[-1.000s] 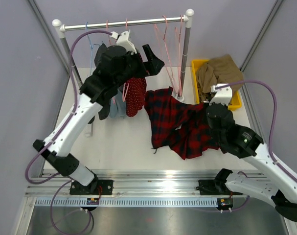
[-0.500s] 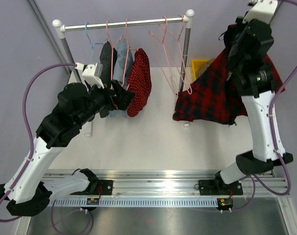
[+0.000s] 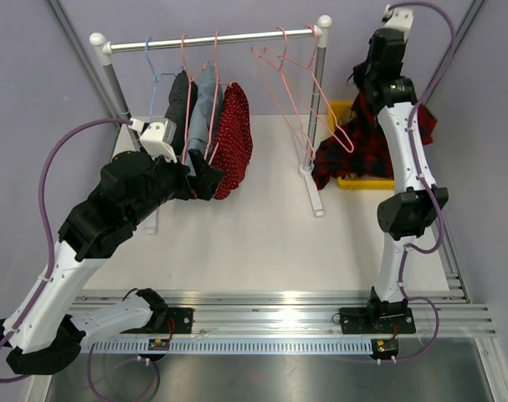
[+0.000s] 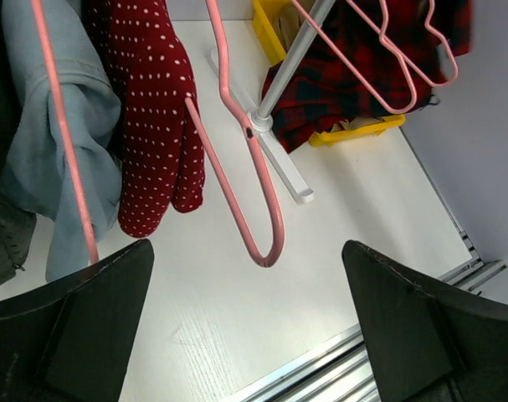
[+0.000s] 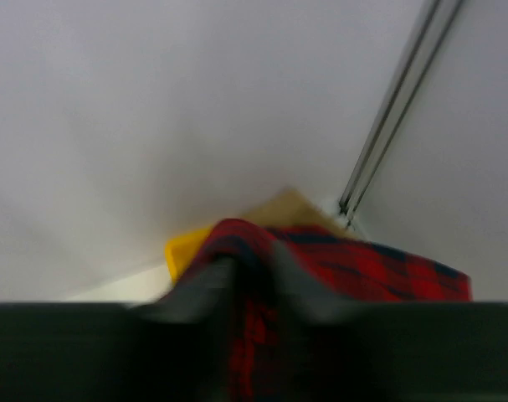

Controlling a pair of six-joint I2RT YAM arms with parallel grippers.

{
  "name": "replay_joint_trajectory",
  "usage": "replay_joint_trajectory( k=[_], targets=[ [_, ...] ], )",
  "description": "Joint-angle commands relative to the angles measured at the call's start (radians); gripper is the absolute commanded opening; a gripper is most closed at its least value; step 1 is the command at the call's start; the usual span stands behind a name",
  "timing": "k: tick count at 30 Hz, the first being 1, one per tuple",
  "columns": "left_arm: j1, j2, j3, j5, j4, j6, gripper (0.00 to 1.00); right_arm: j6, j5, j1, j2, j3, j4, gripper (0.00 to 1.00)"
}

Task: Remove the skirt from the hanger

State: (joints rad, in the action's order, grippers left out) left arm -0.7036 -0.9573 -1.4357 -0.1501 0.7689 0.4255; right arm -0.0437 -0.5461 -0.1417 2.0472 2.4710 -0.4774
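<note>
The red plaid skirt (image 3: 337,159) hangs off the hanger, from my right gripper (image 3: 364,86) down onto the yellow bin (image 3: 355,182). In the blurred right wrist view the skirt (image 5: 337,260) runs up between the fingers (image 5: 199,289), and the gripper (image 5: 254,280) is starting to open. An empty pink hanger (image 3: 319,105) dangles from the rail by the right post. My left gripper (image 3: 205,173) is open, low beside the hanging clothes. In the left wrist view another pink hanger (image 4: 252,180) hangs just ahead of the left gripper (image 4: 247,251), untouched.
A clothes rack (image 3: 212,39) spans the back, its right post (image 3: 319,92) standing on the table. Black, light-blue (image 4: 61,109) and red polka-dot (image 3: 235,138) garments hang at its left. A tan cloth (image 5: 291,205) lies in the bin. Metal rails (image 3: 262,314) run along the near edge.
The right arm lifted the skirt from the table and swung it up and back right; the skirt now sags onto the yellow bin. The left arm drew back from the rail and lowered.
</note>
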Motion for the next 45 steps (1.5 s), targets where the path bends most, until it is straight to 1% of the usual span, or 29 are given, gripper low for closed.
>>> replay_joint_trajectory(
  k=[1,2,3,4,5,6,7,8,10,11,13,14,16,18,19,21,22,24,25,26,28,29,31,32,33,38,41,42,45],
  targets=[
    [-0.005,-0.021,-0.09,-0.08,-0.01,-0.045,0.99,0.169,0.182,0.016,0.022,-0.087,-0.082,0.47],
    [-0.005,-0.034,-0.127,-0.092,-0.008,-0.06,0.99,0.21,0.193,0.014,-0.014,-0.204,-0.084,0.7],
    [-0.005,-0.049,-0.152,-0.114,-0.005,-0.067,0.99,0.231,0.199,0.013,-0.054,-0.29,-0.032,0.99],
    [-0.005,-0.079,-0.172,-0.123,0.001,-0.073,0.99,0.254,0.219,0.014,-0.103,-0.391,0.015,1.0],
    [-0.005,-0.098,-0.193,-0.134,0.004,-0.079,0.99,0.293,0.228,0.014,-0.214,-0.591,0.066,0.99],
    [-0.005,-0.113,-0.239,-0.146,0.007,-0.08,0.99,0.307,0.242,0.014,-0.27,-0.68,0.141,0.99],
    [-0.005,-0.126,-0.253,-0.151,0.0,-0.085,0.99,0.326,0.25,0.014,-0.326,-0.761,0.167,0.99],
    [-0.005,-0.155,-0.268,-0.149,-0.009,-0.094,0.99,0.367,0.253,0.013,-0.422,-0.893,0.184,0.99],
    [-0.005,-0.184,-0.307,-0.147,-0.034,-0.103,0.99,0.392,0.294,0.014,-0.516,-1.01,0.207,1.0],
    [-0.005,-0.217,-0.322,-0.151,-0.039,-0.113,0.99,0.419,0.31,0.014,-0.603,-1.108,0.207,0.99],
    [-0.005,-0.257,-0.373,-0.154,-0.051,-0.122,0.99,0.433,0.354,0.013,-0.686,-1.196,0.203,1.0],
    [-0.005,-0.3,-0.388,-0.158,-0.056,-0.134,0.99,0.448,0.363,0.013,-0.762,-1.269,0.195,0.99],
    [-0.004,-0.337,-0.426,-0.175,-0.074,-0.16,0.99,0.456,0.402,0.013,-0.84,-1.363,0.165,0.99],
    [0.001,-0.398,-0.468,-0.198,-0.086,-0.178,0.99,0.465,0.423,0.01,-0.98,-1.432,0.126,0.99],
    [0.004,-0.42,-0.468,-0.203,-0.092,-0.179,0.99,0.466,0.432,0.011,-0.981,-1.432,0.117,0.99],
    [0.022,-0.457,-0.508,-0.209,-0.095,-0.179,0.98,0.45,0.434,0.011,-1.068,-1.478,0.08,0.99],
    [0.029,-0.497,-0.523,-0.212,-0.094,-0.176,0.94,0.44,0.433,0.011,-1.09,-1.486,0.066,0.99],
    [0.044,-0.54,-0.569,-0.245,-0.068,-0.159,0.89,0.41,0.423,0.011,-1.136,-1.491,0.025,0.99],
    [0.05,-0.578,-0.584,-0.255,-0.057,-0.151,0.82,0.401,0.417,0.011,-1.147,-1.489,0.013,0.99],
    [0.056,-0.598,-0.595,-0.258,-0.048,-0.14,0.71,0.398,0.414,0.011,-1.165,-1.485,0.002,1.0],
    [0.072,-0.636,-0.615,-0.27,-0.03,-0.116,0.55,0.406,0.432,0.011,-1.177,-1.485,-0.007,1.0],
    [0.076,-0.641,-0.617,-0.272,-0.028,-0.11,0.38,0.418,0.445,0.011,-1.183,-1.485,-0.004,0.99],
    [0.081,-0.65,-0.617,-0.29,-0.025,-0.102,0.23,0.427,0.468,0.011,-1.179,-1.482,0.0,1.0],
    [0.081,-0.655,-0.617,-0.296,-0.025,-0.102,0.05,0.429,0.469,0.011,-1.176,-1.479,-0.001,0.99],
    [0.082,-0.655,-0.621,-0.319,-0.022,-0.102,0.0,0.429,0.468,0.01,-1.176,-1.474,-0.004,0.99],
    [0.082,-0.649,-0.675,-0.324,-0.008,-0.132,0.0,0.427,0.474,0.011,-1.188,-1.449,-0.001,0.99],
    [0.082,-0.638,-0.733,-0.324,-0.003,-0.145,0.0,0.387,0.674,0.01,-1.22,-1.448,0.075,1.0],
    [0.082,-0.637,-0.749,-0.325,-0.005,-0.148,0.0,0.393,0.802,0.011,-1.229,-1.448,0.133,0.99],
    [0.081,-0.638,-0.819,-0.322,-0.003,-0.152,0.0,0.427,0.912,-0.004,-1.253,-1.417,0.204,0.99]
  ],
)
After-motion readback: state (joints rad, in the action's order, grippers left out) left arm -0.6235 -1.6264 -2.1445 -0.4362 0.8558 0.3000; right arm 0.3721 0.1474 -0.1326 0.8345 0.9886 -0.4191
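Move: The left gripper's target, the near arm of the polka-dot skirt's pink hanger, is about 17 cm ahead, 3 cm right and roughly level. From the same hand, the polka-dot skirt hangs some 20 cm ahead, 4 cm right and 10 cm lower, the denim skirt likewise but 4 cm left, and the empty pink hangers about 20 cm ahead and 20 cm right. The yellow basket lies some 40 cm under the right hand, 4 cm right; the rack's right post is 17 cm left, 5 cm back. Bring the open left gripper up and over about 17 cm forward to the polka-dot skirt's hanger, sink, pinch its near arm shut, then lift about 4 cm. Meanwhile dip the right hand some 27 cm towards the basket, opening wide to let go of the plaid skirt, then draw back about 27 cm and turn roughly 30 degrees left, towards the rack. ##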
